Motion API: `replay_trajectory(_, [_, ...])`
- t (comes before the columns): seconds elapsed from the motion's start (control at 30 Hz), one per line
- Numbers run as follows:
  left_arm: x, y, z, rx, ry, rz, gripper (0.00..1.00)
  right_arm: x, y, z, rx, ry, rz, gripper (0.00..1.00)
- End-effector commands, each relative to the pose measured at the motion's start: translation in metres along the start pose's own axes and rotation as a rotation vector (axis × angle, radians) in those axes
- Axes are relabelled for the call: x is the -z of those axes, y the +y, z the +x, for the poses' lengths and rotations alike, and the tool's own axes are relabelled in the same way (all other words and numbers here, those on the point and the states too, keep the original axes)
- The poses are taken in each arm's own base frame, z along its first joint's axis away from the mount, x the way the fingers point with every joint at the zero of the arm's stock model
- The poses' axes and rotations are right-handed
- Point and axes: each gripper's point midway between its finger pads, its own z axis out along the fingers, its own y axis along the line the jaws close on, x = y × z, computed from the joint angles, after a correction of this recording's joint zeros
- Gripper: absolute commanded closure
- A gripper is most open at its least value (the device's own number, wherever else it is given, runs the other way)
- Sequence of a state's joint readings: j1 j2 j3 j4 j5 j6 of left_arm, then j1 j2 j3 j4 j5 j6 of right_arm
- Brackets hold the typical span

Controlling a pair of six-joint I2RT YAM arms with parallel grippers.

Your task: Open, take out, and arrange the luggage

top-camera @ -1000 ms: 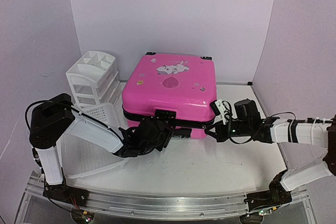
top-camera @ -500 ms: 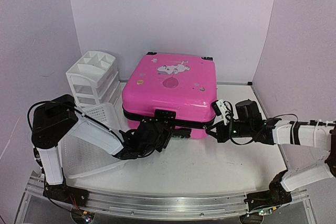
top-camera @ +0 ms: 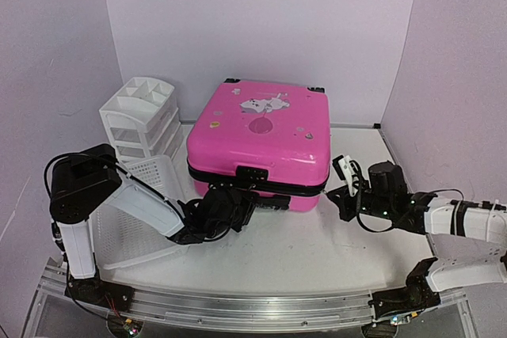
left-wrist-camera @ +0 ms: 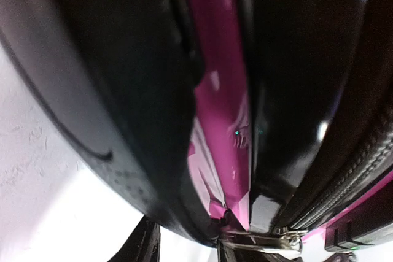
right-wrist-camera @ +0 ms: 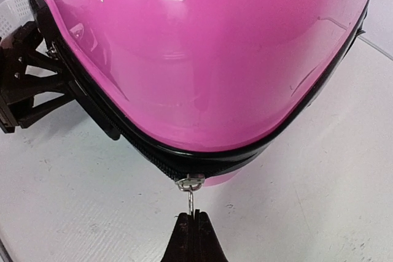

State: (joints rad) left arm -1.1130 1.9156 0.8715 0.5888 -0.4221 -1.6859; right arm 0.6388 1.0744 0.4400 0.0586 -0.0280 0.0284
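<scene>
The luggage (top-camera: pixel 257 136), a bright-pink hard-shell suitcase with cartoon stickers, lies flat and closed at the table's middle. My right gripper (top-camera: pixel 334 195) sits just off its front right corner. In the right wrist view, that gripper (right-wrist-camera: pixel 193 216) is shut on the thin metal zipper pull (right-wrist-camera: pixel 191 197), which hangs from the slider (right-wrist-camera: pixel 191 182) on the black zipper trim under the pink shell (right-wrist-camera: pixel 209 59). My left gripper (top-camera: pixel 238 207) presses against the front face by the black handle (top-camera: pixel 269 203). In the left wrist view, its jaws (left-wrist-camera: pixel 190 246) stand partly apart astride a black rounded part (left-wrist-camera: pixel 123 90); any contact is hidden.
A white mesh basket (top-camera: pixel 135 227) lies tilted at the left, under my left arm. Behind it, a white drawer organizer (top-camera: pixel 142 120) stands beside the suitcase's left side. Purple walls close in the back and both sides of the table.
My right arm has drawn back to the right, keeping hold of the zipper pull. The suitcase has shifted slightly right. My left arm has barely moved.
</scene>
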Motion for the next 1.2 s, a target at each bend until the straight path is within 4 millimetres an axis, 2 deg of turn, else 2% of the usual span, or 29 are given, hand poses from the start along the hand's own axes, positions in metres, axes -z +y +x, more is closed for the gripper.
replay_trajectory(0.0, [-0.005, 0.069, -0.061, -0.004, -0.212, -0.195, 0.68, 0.001, -0.041, 0.023, 0.038, 0.041, 0.118, 1.0])
replay_trajectory(0.13, [-0.002, 0.072, -0.063, -0.004, -0.213, -0.2, 0.68, -0.01, -0.072, 0.027, -0.064, 0.037, 0.11, 1.0])
replay_trajectory(0.33, [0.003, 0.075, -0.064, -0.016, -0.206, -0.206, 0.68, -0.024, -0.107, -0.006, -0.107, -0.045, 0.031, 1.0])
replay_trajectory(0.5, [0.006, 0.076, -0.064, -0.039, -0.199, -0.211, 0.68, -0.043, -0.122, -0.031, -0.056, -0.077, -0.076, 1.0])
replay_trajectory(0.6, [0.003, 0.062, -0.056, -0.095, -0.154, -0.19, 0.67, -0.05, -0.122, -0.046, -0.068, -0.084, -0.136, 1.0])
replay_trajectory(0.67, [0.004, 0.045, -0.048, -0.187, -0.118, -0.161, 0.62, -0.043, -0.121, -0.044, -0.123, -0.04, -0.126, 0.85])
replay_trajectory(0.7, [0.006, 0.036, -0.045, -0.223, -0.109, -0.143, 0.57, -0.038, -0.122, -0.04, -0.164, -0.024, -0.097, 0.74])
replay_trajectory(0.8, [0.017, 0.001, -0.038, -0.36, -0.066, -0.072, 0.42, -0.015, -0.126, -0.013, -0.294, 0.077, 0.024, 0.42])
replay_trajectory(0.83, [0.024, -0.008, -0.034, -0.409, -0.056, -0.051, 0.38, -0.006, -0.127, -0.003, -0.358, 0.122, 0.066, 0.29])
replay_trajectory(0.9, [0.037, -0.023, -0.025, -0.525, -0.021, -0.007, 0.3, 0.012, -0.12, 0.016, -0.458, 0.205, 0.101, 0.22])
replay_trajectory(1.0, [0.06, -0.042, -0.005, -0.682, 0.051, 0.069, 0.26, 0.034, -0.112, 0.027, -0.55, 0.271, 0.139, 0.04])
replay_trajectory(1.1, [0.084, -0.055, 0.01, -0.791, 0.143, 0.156, 0.26, 0.05, -0.108, 0.026, -0.69, 0.292, 0.18, 0.02])
replay_trajectory(1.17, [0.104, -0.071, 0.023, -0.895, 0.219, 0.251, 0.3, 0.057, -0.097, 0.019, -0.745, 0.317, 0.138, 0.02])
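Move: The right fingers are still shut on the zip pull at the suitcase's front right corner, whose slider is about 3 cm ahead and 3 cm left. The stretch of right side seam it is pulled to lies about 10 cm straight ahead; the front handle is some 15 cm left, 1 cm back and slightly lower. The left fingers are at that handle, its middle about 4 cm to their right and level ahead; the front right corner is about 17 cm right and 4 cm ahead of them. Keeping its pinch on the zip pull, the right hand drags it round the front right corner and forward along the side seam, some 10 cm with a slight rightward drift, then opens, lets go and backs off rightward and back, turning clockwise and tipping down. The left hand keeps hold at the front handle almost motionless until the right has finished pulling, then opens and lifts away up and back about 7 cm, its fingertips tilting up. ##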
